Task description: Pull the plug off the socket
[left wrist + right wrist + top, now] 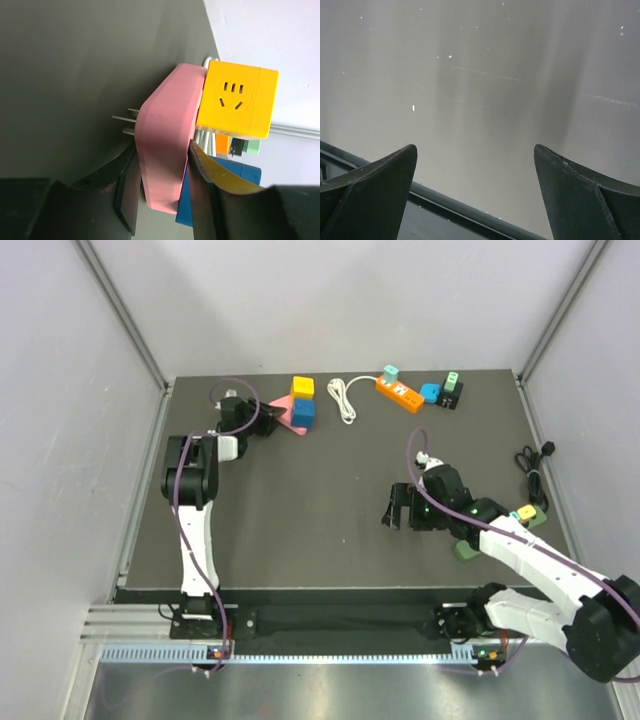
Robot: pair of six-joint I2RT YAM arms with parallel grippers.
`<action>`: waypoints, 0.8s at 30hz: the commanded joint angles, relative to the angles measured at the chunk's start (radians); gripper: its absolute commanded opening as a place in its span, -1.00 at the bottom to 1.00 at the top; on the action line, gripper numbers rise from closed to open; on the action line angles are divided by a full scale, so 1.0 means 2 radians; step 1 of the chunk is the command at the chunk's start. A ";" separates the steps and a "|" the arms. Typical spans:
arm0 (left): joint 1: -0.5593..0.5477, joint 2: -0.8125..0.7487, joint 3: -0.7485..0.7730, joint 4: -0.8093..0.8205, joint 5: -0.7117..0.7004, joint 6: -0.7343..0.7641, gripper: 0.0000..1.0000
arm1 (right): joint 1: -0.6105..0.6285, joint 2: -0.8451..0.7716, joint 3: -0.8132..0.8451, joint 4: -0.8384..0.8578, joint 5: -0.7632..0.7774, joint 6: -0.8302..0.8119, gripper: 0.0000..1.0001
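A pink plug (167, 130) lies at the back left of the table, its metal prongs (125, 120) bare and pointing away from the yellow cube socket (237, 102) that its other side rests against. A blue cube socket (245, 175) sits just beside them. My left gripper (164, 150) straddles the pink plug (285, 416), with one finger pressed on each flat side. In the top view the left gripper (268, 412) reaches in from the left of the yellow cube (303, 388) and blue cube (303, 412). My right gripper (400, 508) hovers open over the mid-right table, nothing between its fingers (570, 185).
An orange power strip (400, 393) with a white coiled cable (343, 400) lies at the back centre, with blue (430, 393) and black (452, 392) plug blocks beside it. A black cable (533, 465) lies coiled near the table's right edge.
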 commanded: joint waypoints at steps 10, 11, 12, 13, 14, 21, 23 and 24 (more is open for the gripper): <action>-0.004 -0.186 -0.262 -0.018 0.040 0.041 -1.00 | 0.012 0.082 0.071 0.075 -0.007 -0.030 1.00; -0.006 -0.199 -0.285 -0.008 0.041 0.039 -1.00 | 0.020 0.093 0.076 0.087 -0.007 -0.030 0.99; -0.006 -0.212 -0.307 0.004 0.042 0.039 -1.00 | 0.024 0.112 0.081 0.094 -0.006 -0.025 1.00; -0.006 -0.234 -0.326 0.005 0.044 0.038 -1.00 | 0.029 0.123 0.094 0.096 -0.005 -0.021 0.99; -0.006 -0.246 -0.360 0.008 0.046 0.036 -1.00 | 0.037 0.134 0.102 0.101 -0.002 -0.018 1.00; -0.017 -0.340 -0.479 0.025 0.066 0.042 -1.00 | 0.086 0.233 0.194 0.084 0.048 0.011 1.00; -0.021 -0.372 -0.510 0.023 0.067 0.044 -1.00 | 0.094 0.246 0.217 0.086 0.047 0.021 0.99; -0.023 -0.384 -0.521 0.021 0.066 0.045 -1.00 | 0.095 0.259 0.223 0.084 0.046 0.035 0.99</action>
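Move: The left hand already grips the pink socket, whose middle lies about 1 cm ahead and 3 cm right; it is bound for the bare near table, some 25 cm back, 2 cm right and 5 cm below. From the right hand, the blue plug is about 30 cm ahead, 24 cm left, roughly level; the yellow plug is 7 cm beyond the blue one. From the left hand, the blue plug is 6 cm right, 1 cm back, 3 cm up. Still pinching, the left hand draws the socket back 25 cm; the open right nears it, 12 cm left and forward. ##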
